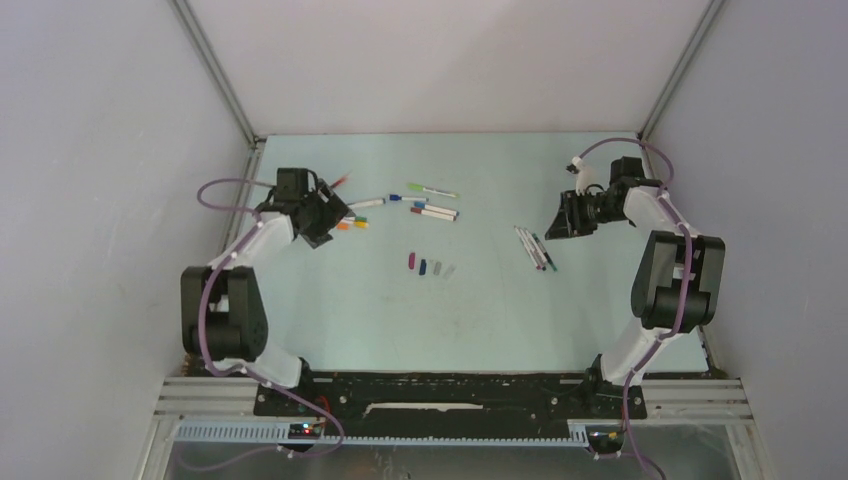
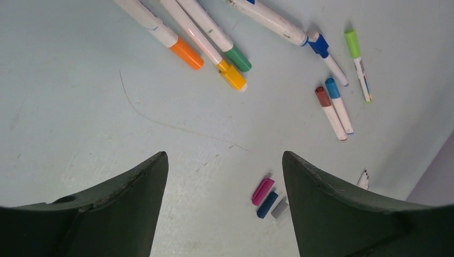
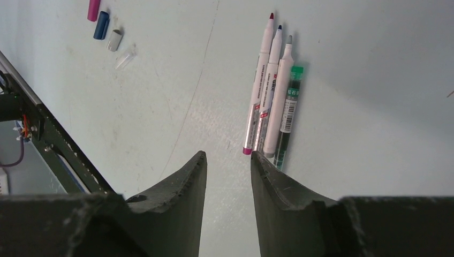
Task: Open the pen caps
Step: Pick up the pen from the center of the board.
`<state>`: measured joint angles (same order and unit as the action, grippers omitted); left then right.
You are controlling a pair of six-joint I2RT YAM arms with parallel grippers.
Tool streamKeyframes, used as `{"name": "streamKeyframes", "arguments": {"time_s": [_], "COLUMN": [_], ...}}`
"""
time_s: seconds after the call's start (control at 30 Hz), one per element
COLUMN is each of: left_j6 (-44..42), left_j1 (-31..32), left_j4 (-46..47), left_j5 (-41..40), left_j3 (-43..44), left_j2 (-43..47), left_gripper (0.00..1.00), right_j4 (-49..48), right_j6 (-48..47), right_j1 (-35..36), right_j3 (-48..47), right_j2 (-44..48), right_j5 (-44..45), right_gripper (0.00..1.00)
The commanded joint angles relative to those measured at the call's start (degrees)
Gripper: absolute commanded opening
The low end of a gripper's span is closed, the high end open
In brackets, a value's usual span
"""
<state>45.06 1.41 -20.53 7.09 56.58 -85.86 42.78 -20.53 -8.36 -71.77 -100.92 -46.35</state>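
Several capped pens [image 2: 214, 40] lie at the far left of the table, with orange [image 2: 186, 52], yellow [image 2: 233, 76], green [image 2: 238, 59] and blue [image 2: 319, 44] caps. In the top view they show as a scatter of pens [image 1: 432, 211]. My left gripper [image 1: 318, 215] hovers just beside them; its jaws [image 2: 225, 158] stand wide open and hold nothing. Loose pen caps [image 1: 430, 266] lie in a row mid-table: magenta [image 2: 263, 191], blue [image 2: 267, 204], grey [image 2: 279, 208]. Uncapped pens [image 3: 273, 91] lie side by side just past my right gripper [image 3: 227, 155], which is open and holds nothing.
The same row of loose caps [image 3: 107, 32] shows at the top left of the right wrist view, ending in a clear one [image 3: 124, 60]. The black table frame [image 3: 59, 144] runs along the near edge. Enclosure walls close in left, right and behind.
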Motion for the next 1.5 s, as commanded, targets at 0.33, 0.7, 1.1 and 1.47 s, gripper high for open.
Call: {"name": "streamKeyframes", "arguments": {"time_s": [0.33, 0.7, 1.1, 1.47], "left_j6": [3.4, 3.5, 3.3, 3.2], "left_j1": [-0.3, -1.1, -2.7, -2.8], "left_j4": [-22.5, -28.0, -29.9, -32.3], "left_j5": [-13.1, -17.0, -17.2, -17.4], "left_j3": [24.7, 36.2, 41.3, 45.5], "left_j2": [-17.9, -26.8, -32.0, -36.2], "left_gripper": [0.74, 0.56, 0.48, 0.47], "right_j4": [0.7, 1.5, 1.8, 1.8], "right_j6": [-1.9, -2.5, -2.7, -2.8], "right_j1": [0.2, 0.2, 0.1, -0.1], "right_j3": [-2.2, -2.8, -2.9, -2.9], "right_j2": [1.5, 1.6, 2.1, 2.6], "right_j5": [-0.6, -0.7, -0.7, -0.8], "right_gripper": [0.39, 0.39, 0.39, 0.39]}}
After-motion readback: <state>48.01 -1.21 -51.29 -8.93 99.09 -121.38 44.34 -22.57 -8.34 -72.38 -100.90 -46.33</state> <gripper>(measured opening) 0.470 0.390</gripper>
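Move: The orange-capped pen, which the left hand goes for, has its middle about 7 cm ahead and 8 cm left of that hand, some 9 cm lower. On the same table top, the yellow-capped pen lies about 9 cm ahead and 3 cm left of the hand, the green-capped pen 10 ahead and 3 left. The blue-capped marker is about 14 cm straight ahead. From the idle right hand, the orange-capped pen lies roughly 8 cm ahead and 66 cm left. Forward and to the left, some 7 cm each way, the empty left hand eases down about 5 cm over the orange-capped pen. On the way the wrist tips by roughly 25 degrees until the fingers point nearly straight down, rolling and turning slightly counter-clockwise too, while the wide fingers narrow to about half open, still short of gripping. ##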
